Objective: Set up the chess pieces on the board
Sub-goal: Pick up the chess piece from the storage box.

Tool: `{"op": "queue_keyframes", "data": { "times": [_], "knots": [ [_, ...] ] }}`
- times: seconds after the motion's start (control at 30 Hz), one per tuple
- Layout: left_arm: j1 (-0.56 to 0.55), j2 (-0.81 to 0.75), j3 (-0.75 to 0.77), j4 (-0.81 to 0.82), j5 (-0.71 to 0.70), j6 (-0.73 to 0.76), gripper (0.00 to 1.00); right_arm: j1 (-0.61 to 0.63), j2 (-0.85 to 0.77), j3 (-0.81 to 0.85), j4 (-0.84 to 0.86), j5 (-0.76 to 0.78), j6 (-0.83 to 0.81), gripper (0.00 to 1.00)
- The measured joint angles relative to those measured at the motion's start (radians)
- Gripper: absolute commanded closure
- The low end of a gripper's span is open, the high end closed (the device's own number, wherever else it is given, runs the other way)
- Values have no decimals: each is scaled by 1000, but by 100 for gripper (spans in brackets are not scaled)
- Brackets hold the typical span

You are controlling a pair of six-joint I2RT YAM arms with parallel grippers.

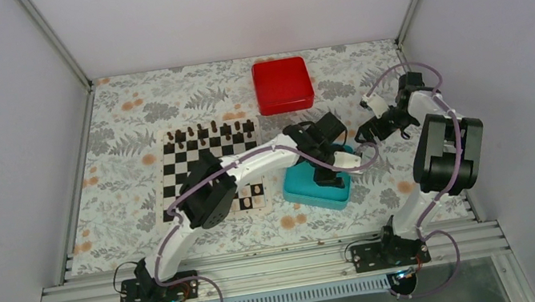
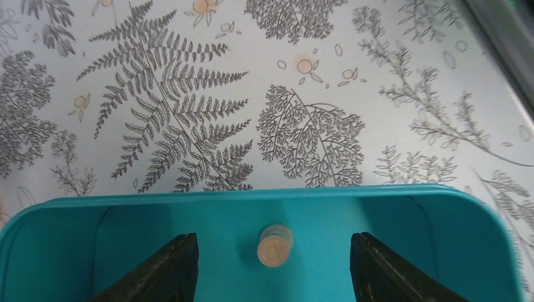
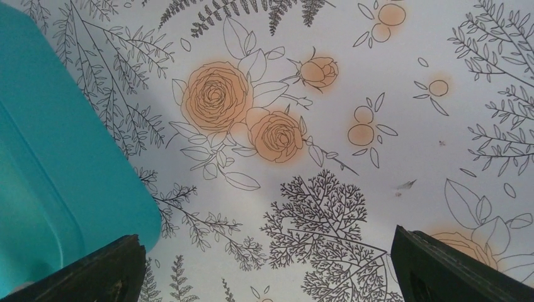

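Note:
The board (image 1: 194,171) lies left of centre, partly under my left arm. A few cream chess pieces (image 1: 256,191) stand on its near right squares. One cream chess piece (image 2: 275,250) stands upright inside the teal tray (image 2: 378,214), seen from above. My left gripper (image 2: 274,240) hangs over it, open, one dark finger (image 2: 167,270) on each side and clear of the piece. From above, the left gripper (image 1: 328,172) is over the tray. My right gripper (image 3: 264,239) is open and empty above the tablecloth, just right of the tray's corner (image 3: 50,157), and the top view shows this gripper (image 1: 366,135) beside the tray.
Dark brown chessmen (image 1: 209,133) line the board's far edge. A red box (image 1: 282,84) sits at the back centre. The teal tray (image 1: 311,191) rests right of the board. Floral cloth covers the table, and white walls enclose it on three sides.

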State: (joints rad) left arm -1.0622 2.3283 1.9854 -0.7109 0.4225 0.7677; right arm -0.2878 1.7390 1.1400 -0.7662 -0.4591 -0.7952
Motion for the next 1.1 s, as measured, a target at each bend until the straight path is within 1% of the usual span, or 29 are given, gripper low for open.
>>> {"op": "queue_keyframes", "data": {
  "times": [0.27,0.53,0.73,0.8,1.0,1.1],
  "knots": [
    [0,80,32,-3,-18,8,56,-1,0,0,9,0,0,0],
    [0,89,36,-2,-29,6,73,-2,0,1,11,0,0,0],
    [0,89,36,-2,-29,1,89,-3,0,1,12,0,0,0],
    [0,89,36,-2,-29,-2,91,-4,0,1,14,0,0,0],
    [0,88,36,-2,-32,-2,91,-14,0,1,19,-1,0,0],
    [1,66,20,-8,-60,-2,91,-16,0,1,21,0,0,0]
  ]
}}
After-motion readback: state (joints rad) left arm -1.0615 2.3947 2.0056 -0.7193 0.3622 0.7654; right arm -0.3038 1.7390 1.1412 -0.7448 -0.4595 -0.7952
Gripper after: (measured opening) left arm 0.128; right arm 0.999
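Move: The chess piece to be picked stands on the storage box's floor, about 5 cm below the left hand and roughly 1 cm ahead of it, between the open fingers. A second chess piece is some 9 cm ahead and 2 cm to the left; the storage box's middle lies about 3 cm ahead and 5 cm left. From the right hand the piece is about 11 cm back, 8 cm left and 4 cm down. The chess piece is straddled, then pinched: the left hand sinks about 4 cm down into the storage box, the half-open fingers narrowing as it goes, then it holds its place while they close from both sides onto the piece's upper part. With the grip taken it just begins to rise, by some half a centimetre. ##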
